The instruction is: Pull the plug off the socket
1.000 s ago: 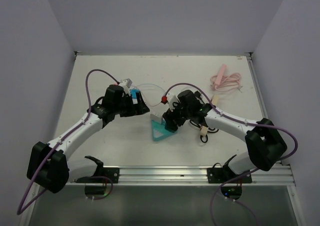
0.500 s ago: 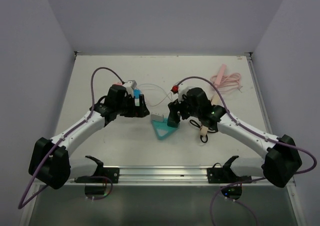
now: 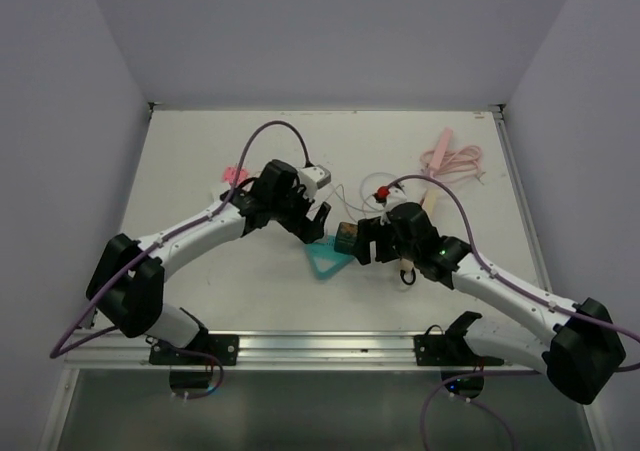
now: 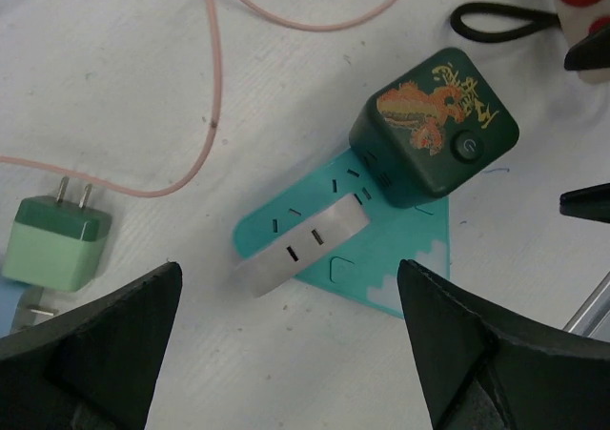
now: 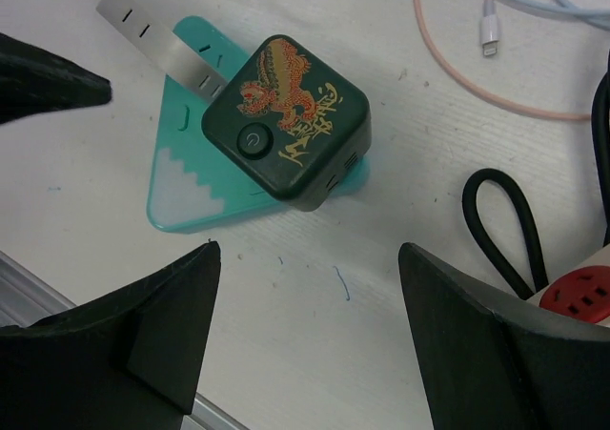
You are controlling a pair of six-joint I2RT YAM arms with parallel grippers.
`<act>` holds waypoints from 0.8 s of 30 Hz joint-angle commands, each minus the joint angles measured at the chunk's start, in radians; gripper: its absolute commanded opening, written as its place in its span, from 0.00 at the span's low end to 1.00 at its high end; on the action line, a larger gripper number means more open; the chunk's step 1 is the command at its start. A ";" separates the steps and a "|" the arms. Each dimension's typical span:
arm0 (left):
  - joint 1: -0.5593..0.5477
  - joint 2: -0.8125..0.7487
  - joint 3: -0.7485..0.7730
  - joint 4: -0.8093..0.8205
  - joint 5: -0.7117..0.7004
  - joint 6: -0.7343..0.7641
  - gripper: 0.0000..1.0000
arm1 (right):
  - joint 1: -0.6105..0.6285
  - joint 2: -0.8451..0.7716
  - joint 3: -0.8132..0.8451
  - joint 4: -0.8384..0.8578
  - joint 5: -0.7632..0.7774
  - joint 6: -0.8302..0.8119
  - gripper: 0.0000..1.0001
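A dark green cube plug (image 3: pixel 347 238) with a gold dragon print sits on the far right corner of the teal triangular socket (image 3: pixel 322 262). In the left wrist view the plug (image 4: pixel 434 125) stands on the socket (image 4: pixel 381 263) ahead of my left gripper (image 4: pixel 288 268), which is open and holds nothing. In the right wrist view the plug (image 5: pixel 286 130) and socket (image 5: pixel 186 196) lie just beyond my right gripper (image 5: pixel 308 249), also open and empty. From above, the left gripper (image 3: pixel 318 221) is at the socket's far left and the right gripper (image 3: pixel 362 247) at its right.
A light green charger (image 4: pixel 55 244) and a pink cable (image 4: pixel 212 77) lie left of the socket. To its right are a black cable loop (image 5: pixel 505 220) and a red and white power strip (image 5: pixel 577 292). A pink cable bundle (image 3: pixel 450 159) lies at the far right.
My left arm has swung right to the socket. My right gripper has opened wider and drawn back off the socket, uncovering the plug.
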 commanded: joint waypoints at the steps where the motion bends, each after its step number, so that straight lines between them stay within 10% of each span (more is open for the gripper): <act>1: -0.033 0.066 0.066 -0.080 -0.012 0.183 0.98 | -0.001 -0.040 -0.013 0.001 0.001 0.073 0.79; 15: -0.116 0.244 0.177 -0.112 -0.015 0.240 0.76 | -0.001 -0.051 -0.062 0.014 0.032 0.081 0.78; 24: -0.130 0.207 0.108 -0.085 -0.116 0.080 0.42 | -0.003 -0.039 -0.059 0.023 0.056 0.072 0.78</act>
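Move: The white plug stands on the teal socket about 6 cm below the open left hand, some 3 cm to its right and 2 cm back. Beside it on the same socket is the dark green cube, roughly 5 cm farther right of the plug and about level with it fore and aft. The socket's middle is about 5 cm right of this hand, 5 cm back and 9 cm down. From the right hand the white plug lies some 13 cm left, 2 cm ahead and 5 cm lower. The left fingers come down on either side of the white plug and pinch it, closing from wide open to about half. The hand sinks about 5 cm, fast at first and then easing, while it edges some 3 cm right and slightly back, and the wrist turns roughly 15 degrees clockwise and rolls its left side up a little. ##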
